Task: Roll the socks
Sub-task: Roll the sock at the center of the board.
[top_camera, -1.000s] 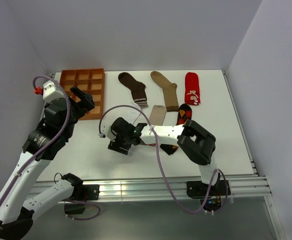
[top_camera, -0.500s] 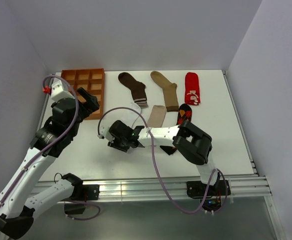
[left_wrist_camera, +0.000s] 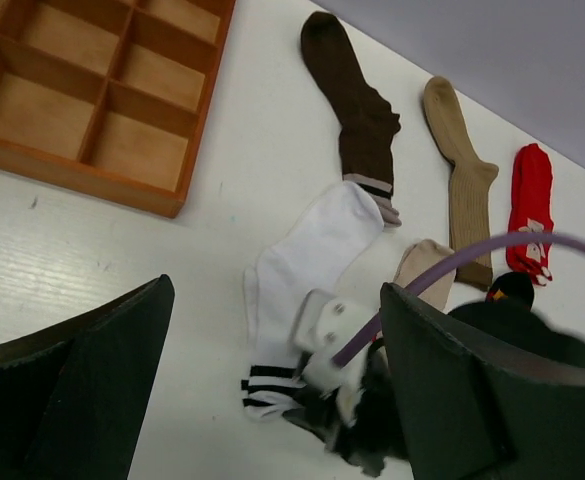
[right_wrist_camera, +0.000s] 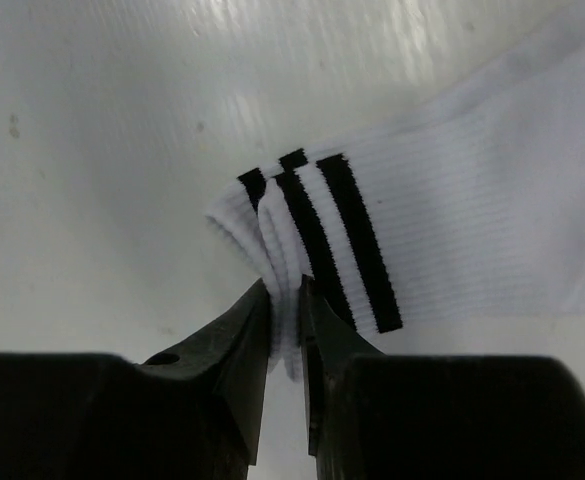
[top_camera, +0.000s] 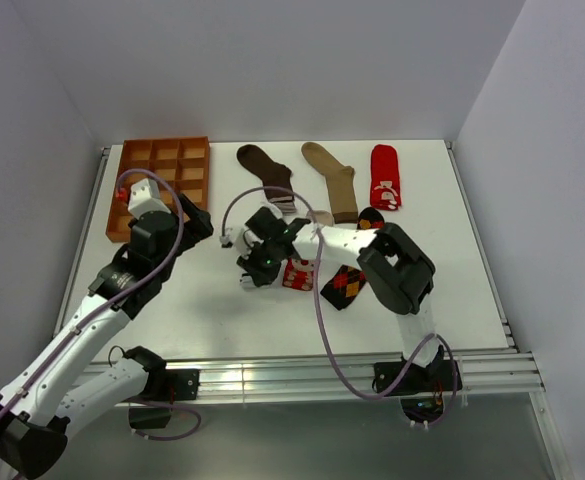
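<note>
The white black-striped sock (left_wrist_camera: 312, 245) lies flat in the middle of the table. My right gripper (right_wrist_camera: 287, 300) is shut on the bunched edge of its striped cuff (right_wrist_camera: 307, 225); in the top view this gripper (top_camera: 257, 265) and its arm cover most of the sock. My left gripper (left_wrist_camera: 272, 290) hangs wide open to the left of the same sock, holding nothing; the top view shows it (top_camera: 187, 215) beside the tray. The dark brown (top_camera: 267, 170), tan (top_camera: 334, 178) and red (top_camera: 384, 175) socks lie along the back. The beige red-toed (top_camera: 297, 275) and argyle (top_camera: 344, 285) socks lie under the right arm.
The orange-brown gridded tray (top_camera: 162, 155) stands at the back left, close to my left gripper. The right arm's purple cable (top_camera: 319, 320) loops over the table's front middle. Walls close the table at the back and on both sides.
My right gripper has shut on the white sock's striped cuff and shifted back and to the right. The left arm has swung right and down toward the sock, still open.
</note>
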Controlling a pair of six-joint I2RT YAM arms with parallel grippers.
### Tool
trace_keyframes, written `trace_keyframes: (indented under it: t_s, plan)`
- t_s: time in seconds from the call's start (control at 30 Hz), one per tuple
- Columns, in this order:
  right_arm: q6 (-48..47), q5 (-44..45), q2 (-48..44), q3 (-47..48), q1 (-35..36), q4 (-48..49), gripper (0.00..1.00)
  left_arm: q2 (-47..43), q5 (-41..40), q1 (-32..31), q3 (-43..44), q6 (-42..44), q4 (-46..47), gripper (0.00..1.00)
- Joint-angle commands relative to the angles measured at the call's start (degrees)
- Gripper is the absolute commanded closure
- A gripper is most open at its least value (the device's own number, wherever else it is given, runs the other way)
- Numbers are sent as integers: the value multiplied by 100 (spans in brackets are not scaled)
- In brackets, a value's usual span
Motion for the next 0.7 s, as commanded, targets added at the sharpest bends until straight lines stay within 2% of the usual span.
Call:
trace_keyframes:
  t_s: [0.0,0.13,0.2,0.33,0.37,0.57,0.67]
  plan:
    - [-214,-1247,-9,383,-500,-1001,76,-137,346,21,-378,-186,818,12]
    - [-486,-2344,342,918,-896,-1846,76,-243,610,29,-1072,-256,1363,18]
    - [-627,-2610,650,1268,-1072,-2371,77,-243,881,29,-1422,-230,1609,22]
    - [-917,-2786,1089,1718,-1125,-2998,77,-147,1295,-6,-2039,-124,2216,29]
    - [-944,-2891,1255,1789,-1116,-3173,77,-85,1392,-32,-2153,-90,2583,29]
    - [-970,-3050,1792,2334,-1107,-3614,77,310,1709,-216,-2900,25,3315,31]
    - [-935,-3216,1968,2597,-1116,-3894,77,564,1876,-383,-3235,217,3991,31]
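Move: My right hand, low at the board, already pinches the striped cuff of the white sock; the rest of that sock runs away ahead, its middle about 9 cm forward and 3 cm right. The reindeer sock lies some 15 cm right and 8 cm ahead of this hand, the argyle sock about 27 cm right and 5 cm ahead. From my open left hand the cuff is roughly 6 cm back, 7 cm right and 23 cm below. I keep the cuff pinched in my right hand and draw it about 3 cm right, first lifting forward a couple of centimetres, then coming back and down by about 3 cm, while the hand tilts some 35 degrees so its fingers point back towards my base. Meanwhile my left hand sinks about 16 cm towards the cuff, drifting 5 cm right, turning clockwise and partly closing its fingers on nothing. ##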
